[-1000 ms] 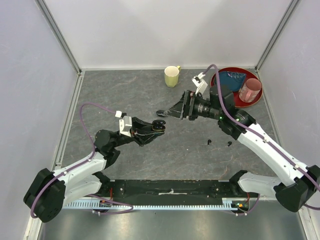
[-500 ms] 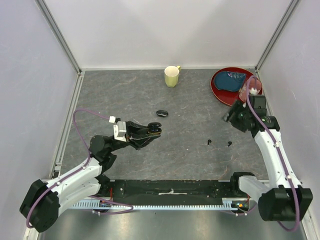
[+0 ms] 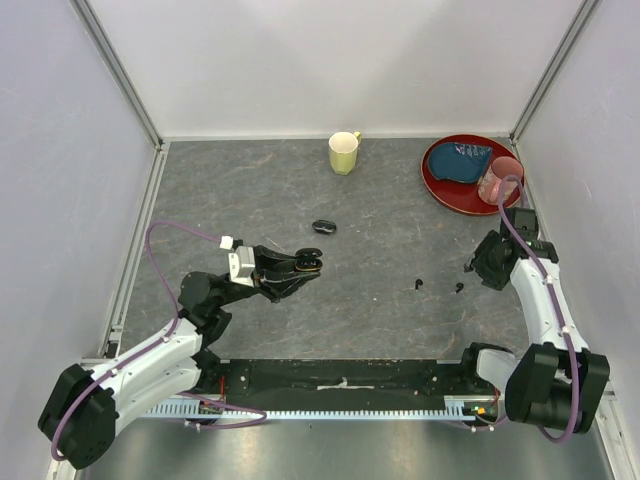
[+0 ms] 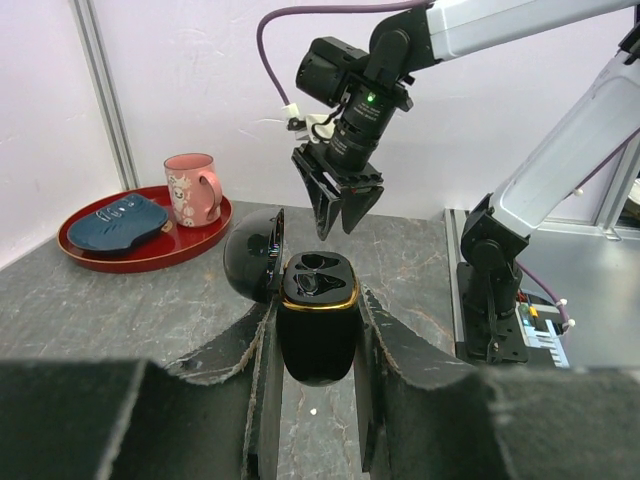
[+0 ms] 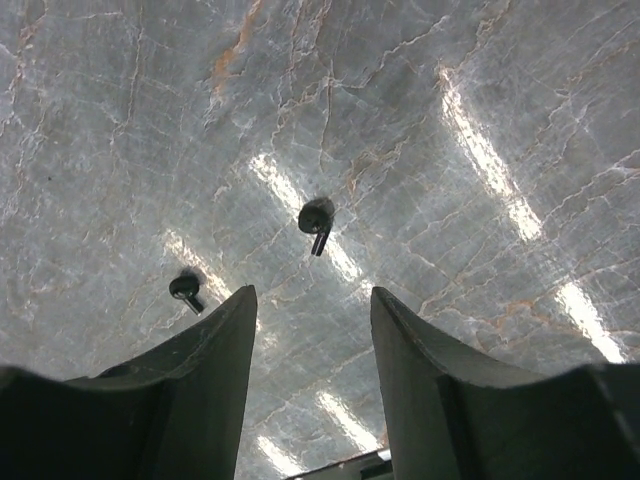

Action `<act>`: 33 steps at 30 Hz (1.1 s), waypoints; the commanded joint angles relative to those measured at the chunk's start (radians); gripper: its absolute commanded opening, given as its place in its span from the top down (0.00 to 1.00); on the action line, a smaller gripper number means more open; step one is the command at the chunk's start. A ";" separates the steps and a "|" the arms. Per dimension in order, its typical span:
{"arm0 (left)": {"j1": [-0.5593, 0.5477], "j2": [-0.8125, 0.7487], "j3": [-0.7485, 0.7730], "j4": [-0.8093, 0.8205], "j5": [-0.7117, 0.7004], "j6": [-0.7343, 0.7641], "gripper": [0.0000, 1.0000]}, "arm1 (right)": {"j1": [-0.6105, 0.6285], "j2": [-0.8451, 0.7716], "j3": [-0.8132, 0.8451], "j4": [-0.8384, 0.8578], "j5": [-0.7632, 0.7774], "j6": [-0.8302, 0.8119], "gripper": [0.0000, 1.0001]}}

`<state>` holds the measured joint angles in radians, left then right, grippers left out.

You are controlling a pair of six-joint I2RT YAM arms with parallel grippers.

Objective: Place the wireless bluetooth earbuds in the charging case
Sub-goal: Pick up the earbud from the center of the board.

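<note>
My left gripper is shut on the charging case. The case is glossy black with a gold rim and is held upright above the table. Its lid hangs open to the back and both sockets show empty. Two earbuds lie on the table right of centre. My right gripper points down over them, open, with nothing between its fingers. In the right wrist view one earbud lies just beyond the jaw gap and the other earbud lies outside the left finger.
A small black oval object lies on the table just beyond the held case. A yellow mug stands at the back. At the back right, a red tray holds a blue item and a pink mug.
My right arm has swung from beside the case at mid-table to the right side, above the earbuds, and its jaws have narrowed. My left arm has drawn back slightly with the case.
</note>
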<state>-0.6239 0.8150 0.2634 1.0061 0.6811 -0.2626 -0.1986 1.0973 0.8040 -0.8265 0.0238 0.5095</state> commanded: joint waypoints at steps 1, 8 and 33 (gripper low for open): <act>-0.002 -0.016 -0.003 0.020 -0.021 0.043 0.98 | -0.001 0.032 -0.023 0.096 0.030 0.027 0.44; -0.002 -0.019 -0.007 0.026 -0.023 0.037 0.98 | 0.008 0.134 -0.074 0.171 0.010 0.006 0.46; -0.002 -0.030 -0.018 -0.015 -0.051 0.059 0.98 | 0.151 0.276 -0.048 0.222 0.143 0.040 0.47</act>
<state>-0.6239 0.7959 0.2413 0.9756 0.6518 -0.2558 -0.0605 1.3624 0.7303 -0.6384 0.1390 0.5304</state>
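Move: The nearer earbud, the right-hand one of the two on the board, lies almost beneath the right hand: about 8 cm down, 2 cm to its left and roughly 1 cm ahead. The other earbud is some 10 cm left of that one, level with it. The red tray's middle lies about 35 cm ahead and 6 cm right of the right hand. From the left hand, the nearer earbud is roughly 35 cm right, 8 cm ahead and 27 cm below. Down onto the right-hand earbud: the right hand sinks about 7 cm, quickly at first and then easing, drifting only a centimetre or so forward and left. The wrist tips the fingers some 10 degrees closer to straight down, and they stay half open on either side of the spot above the earbud, with no touch visible yet. ##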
